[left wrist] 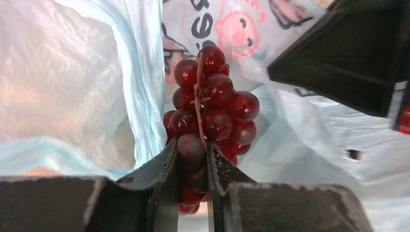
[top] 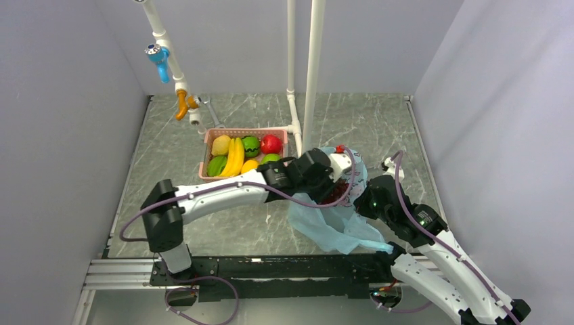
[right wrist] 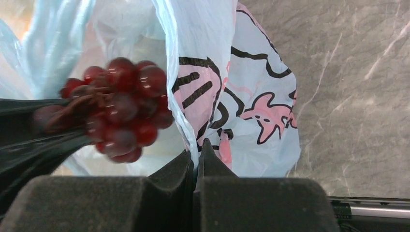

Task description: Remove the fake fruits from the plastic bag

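The light-blue plastic bag (top: pixel 336 232) lies on the marble table right of centre, its mouth held up. My left gripper (left wrist: pixel 193 147) reaches into that mouth and is shut on the dark red-purple grapes (left wrist: pixel 215 96), pinching a lower berry; in the top view the grapes (top: pixel 336 192) show at the bag's opening. My right gripper (right wrist: pixel 197 150) is shut on the bag's printed rim (right wrist: pixel 193 96), and its view has the grapes (right wrist: pixel 121 106) just to the left. Other fake fruits lie in the pink basket: pear (top: pixel 221 144), bananas (top: pixel 235 157), watermelon (top: pixel 251 145), red apple (top: pixel 271 143).
The pink lattice basket (top: pixel 247 131) stands behind the left arm, near the table's middle. White pipe uprights (top: pixel 313 74) rise just behind the bag. A slanted pipe with a blue tap (top: pixel 158 54) hangs at the back left. Grey walls close in both sides.
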Robot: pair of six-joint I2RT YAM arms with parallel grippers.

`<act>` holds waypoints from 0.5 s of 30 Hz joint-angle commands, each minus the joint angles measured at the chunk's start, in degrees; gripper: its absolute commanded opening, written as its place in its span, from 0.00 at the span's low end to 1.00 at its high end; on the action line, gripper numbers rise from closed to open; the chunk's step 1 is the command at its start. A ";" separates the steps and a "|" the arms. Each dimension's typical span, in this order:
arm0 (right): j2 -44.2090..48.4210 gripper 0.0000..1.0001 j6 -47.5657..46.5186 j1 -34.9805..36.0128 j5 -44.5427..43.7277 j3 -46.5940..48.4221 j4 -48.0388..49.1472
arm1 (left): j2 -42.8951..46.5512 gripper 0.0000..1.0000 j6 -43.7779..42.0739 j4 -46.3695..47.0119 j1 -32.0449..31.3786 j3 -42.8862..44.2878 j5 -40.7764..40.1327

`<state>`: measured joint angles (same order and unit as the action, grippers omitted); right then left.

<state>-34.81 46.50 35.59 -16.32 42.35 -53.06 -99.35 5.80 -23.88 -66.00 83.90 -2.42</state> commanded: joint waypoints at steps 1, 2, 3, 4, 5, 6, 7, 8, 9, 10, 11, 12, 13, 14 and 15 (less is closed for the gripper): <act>0.40 0.00 0.55 0.24 -2.70 1.48 0.79 | 6.09 0.00 4.50 7.38 3.21 -3.50 11.43; 0.41 0.00 0.60 0.20 -3.01 1.56 0.70 | 6.98 0.00 5.01 8.49 3.99 -4.55 14.23; 0.31 0.00 0.71 0.23 -3.21 1.64 0.74 | 7.87 0.00 5.41 9.65 4.63 -5.42 16.87; 0.15 0.00 0.76 0.25 -3.39 1.72 0.75 | 8.73 0.00 5.59 10.63 5.13 -6.26 20.06; -0.19 0.00 0.66 0.23 -3.65 1.88 0.82 | 9.76 0.00 5.71 11.77 5.50 -7.14 22.56; -0.58 0.00 0.47 0.21 -4.01 2.20 0.85 | 10.61 0.00 5.70 13.24 5.79 -8.03 25.14; -1.09 0.00 0.13 0.18 -4.29 2.80 0.88 | 11.49 0.01 5.54 14.57 5.97 -8.90 27.70; -1.58 0.00 -0.24 0.16 -4.67 3.26 1.00 | 12.27 0.02 5.46 15.95 6.17 -9.65 30.54; -2.00 0.00 -0.65 0.13 -4.95 3.87 1.07 | 12.85 0.03 5.59 17.32 6.33 -10.34 33.01; -2.36 0.00 -1.02 0.11 -5.22 4.45 1.23 | 13.33 0.03 5.99 18.70 6.67 -10.97 35.64; -2.67 0.00 -1.34 0.09 -5.59 5.02 1.24 | 13.57 0.03 6.46 19.90 6.87 -11.53 37.59; -2.98 0.00 -1.61 0.14 -6.07 5.77 1.10 | 13.71 0.03 7.22 21.31 7.11 -11.97 38.64; -3.17 0.00 -1.86 0.17 -6.60 6.16 0.90 | 13.86 0.03 7.99 22.18 7.50 -12.36 39.14; -3.31 0.00 -2.13 0.15 -6.99 6.51 0.75 | 13.94 0.03 9.32 23.14 7.94 -13.00 39.27; -3.40 0.00 -2.26 0.15 -7.32 6.66 0.60 | 14.00 0.03 10.59 24.98 8.53 -13.90 39.87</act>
<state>-37.91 45.82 35.62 -20.32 45.52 -53.36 -88.62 12.01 -9.52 -59.09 71.20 28.99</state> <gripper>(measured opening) 0.007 0.240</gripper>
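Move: The grapes are already in the left fingers, inside the mouth of the bag, whose middle is some 3 cm back, 2 cm to the right and 9 cm below that hand. Their basket lies about 21 cm ahead, 26 cm left and 13 cm lower; the white pipe's foot is some 17 cm ahead, 7 cm left and 16 cm below. From the right hand, which pinches the bag's rim, the basket is roughly 22 cm ahead, 34 cm left and 11 cm below. The grapes, still pinched in the left fingers, are first raised about 3 cm out of the bag's mouth, then drawn back towards the base, ending some 5 cm higher and 5 cm farther back. The left wrist turns some 30 degrees, swinging its fingers clockwise to point right and flatter. The right hand keeps its pinch on the rim, easing about 2 cm forward and up. ##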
